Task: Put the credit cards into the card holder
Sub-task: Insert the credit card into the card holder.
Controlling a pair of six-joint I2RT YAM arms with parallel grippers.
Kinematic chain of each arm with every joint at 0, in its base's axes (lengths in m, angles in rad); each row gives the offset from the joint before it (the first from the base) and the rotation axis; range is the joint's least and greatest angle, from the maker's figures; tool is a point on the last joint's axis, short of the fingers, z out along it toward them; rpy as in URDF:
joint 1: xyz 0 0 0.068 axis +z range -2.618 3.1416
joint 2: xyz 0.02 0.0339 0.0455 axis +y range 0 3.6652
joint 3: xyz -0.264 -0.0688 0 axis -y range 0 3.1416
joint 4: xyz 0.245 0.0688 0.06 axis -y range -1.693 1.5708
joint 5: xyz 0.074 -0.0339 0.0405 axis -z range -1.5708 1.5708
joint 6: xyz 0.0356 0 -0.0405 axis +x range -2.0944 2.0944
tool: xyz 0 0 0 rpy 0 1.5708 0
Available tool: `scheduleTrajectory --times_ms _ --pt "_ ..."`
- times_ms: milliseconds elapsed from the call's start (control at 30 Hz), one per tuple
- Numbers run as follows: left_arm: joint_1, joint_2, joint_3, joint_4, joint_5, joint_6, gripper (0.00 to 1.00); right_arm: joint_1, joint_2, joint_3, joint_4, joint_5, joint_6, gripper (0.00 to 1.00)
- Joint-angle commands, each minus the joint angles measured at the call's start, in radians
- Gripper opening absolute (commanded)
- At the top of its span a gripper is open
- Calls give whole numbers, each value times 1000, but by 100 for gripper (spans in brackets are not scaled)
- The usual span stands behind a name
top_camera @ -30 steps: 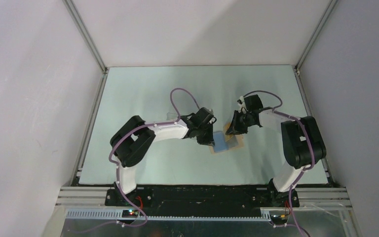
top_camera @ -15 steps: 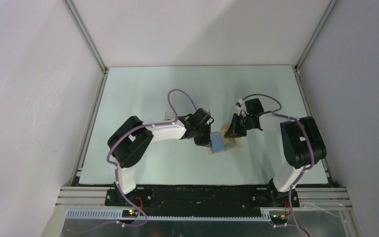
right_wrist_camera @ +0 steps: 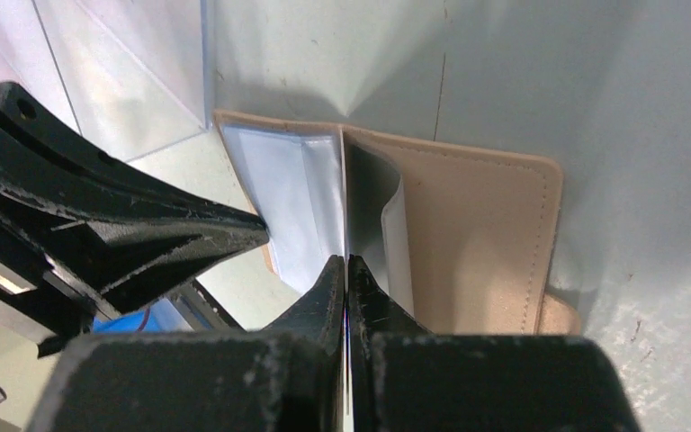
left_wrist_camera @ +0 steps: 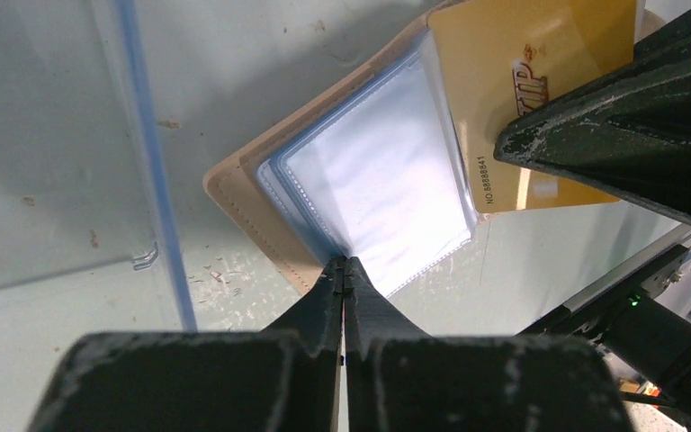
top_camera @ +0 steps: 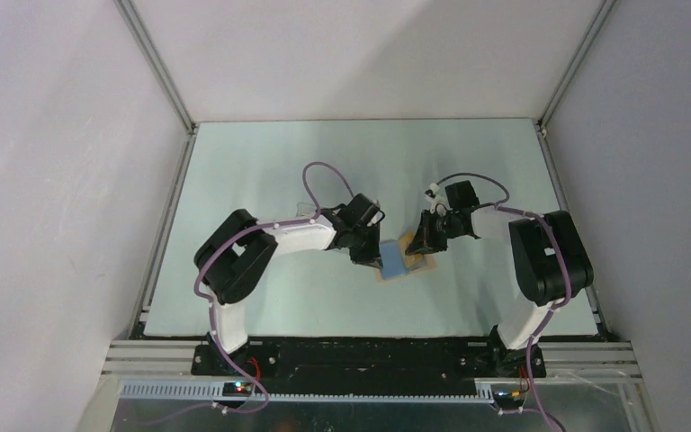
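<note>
The tan card holder (left_wrist_camera: pixel 236 193) lies open on the table, its clear blue pocket leaf (left_wrist_camera: pixel 387 171) raised. My left gripper (left_wrist_camera: pixel 345 263) is shut on the near edge of that leaf. My right gripper (right_wrist_camera: pixel 345 261) is shut on a gold credit card (left_wrist_camera: pixel 522 81), which shows edge-on in the right wrist view. The card's far edge stands at the holder's fold, next to the tan cover (right_wrist_camera: pixel 477 225). In the top view the two grippers, left (top_camera: pixel 376 256) and right (top_camera: pixel 419 245), meet over the card holder (top_camera: pixel 421 265).
A clear plastic box with a blue edge (left_wrist_camera: pixel 148 153) lies just beyond the card holder, close to my left fingers. It shows again in the right wrist view as the clear box (right_wrist_camera: pixel 126 72). Grey walls stand around the table.
My left gripper has shut on the pocket leaf and drawn it slightly left. My right gripper has moved a little toward the near side of the table with the card, closer to the holder.
</note>
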Motion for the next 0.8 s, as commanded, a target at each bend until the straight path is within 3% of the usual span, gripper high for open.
scheduleTrajectory --times_ms 0,233,600,767 --pt "33 -15 -17 -81 -23 63 0 9 5 1 -71 -59 -46 0" --pt "49 0 25 -165 -17 134 0 16 -1 1 -154 -102 -64 0" --pt "50 45 56 -205 37 204 0 78 87 2 -116 -255 -88 0" --pt "50 43 50 -215 40 219 0 102 51 2 -143 -236 -84 0"
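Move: From the right hand, which already holds the gold card, the card holder's clear sleeve has its middle about 2 cm back and 2 cm to the right, roughly 1 cm below; the blue pocket lies some 4 cm to the left and 2 cm back, also about 1 cm below. The left hand's shut fingertips are already on the blue pocket, its middle about 3 cm to their right and 1 cm ahead, with the clear sleeve some 8 cm to the right and 1 cm ahead. Keeping its pinch on the card, the right hand draws it back towards the bases by about 5 cm, veering some 2 cm left in the later half, along the seam between the blue pocket and the clear sleeve, while the wrist tips down and turns about 10 degrees counter-clockwise. The left hand keeps its closed fingertips on the blue pocket near its left edge and drags the holder about 3 cm to the left, then slightly back, turning clockwise by some 5 to 10 degrees. ##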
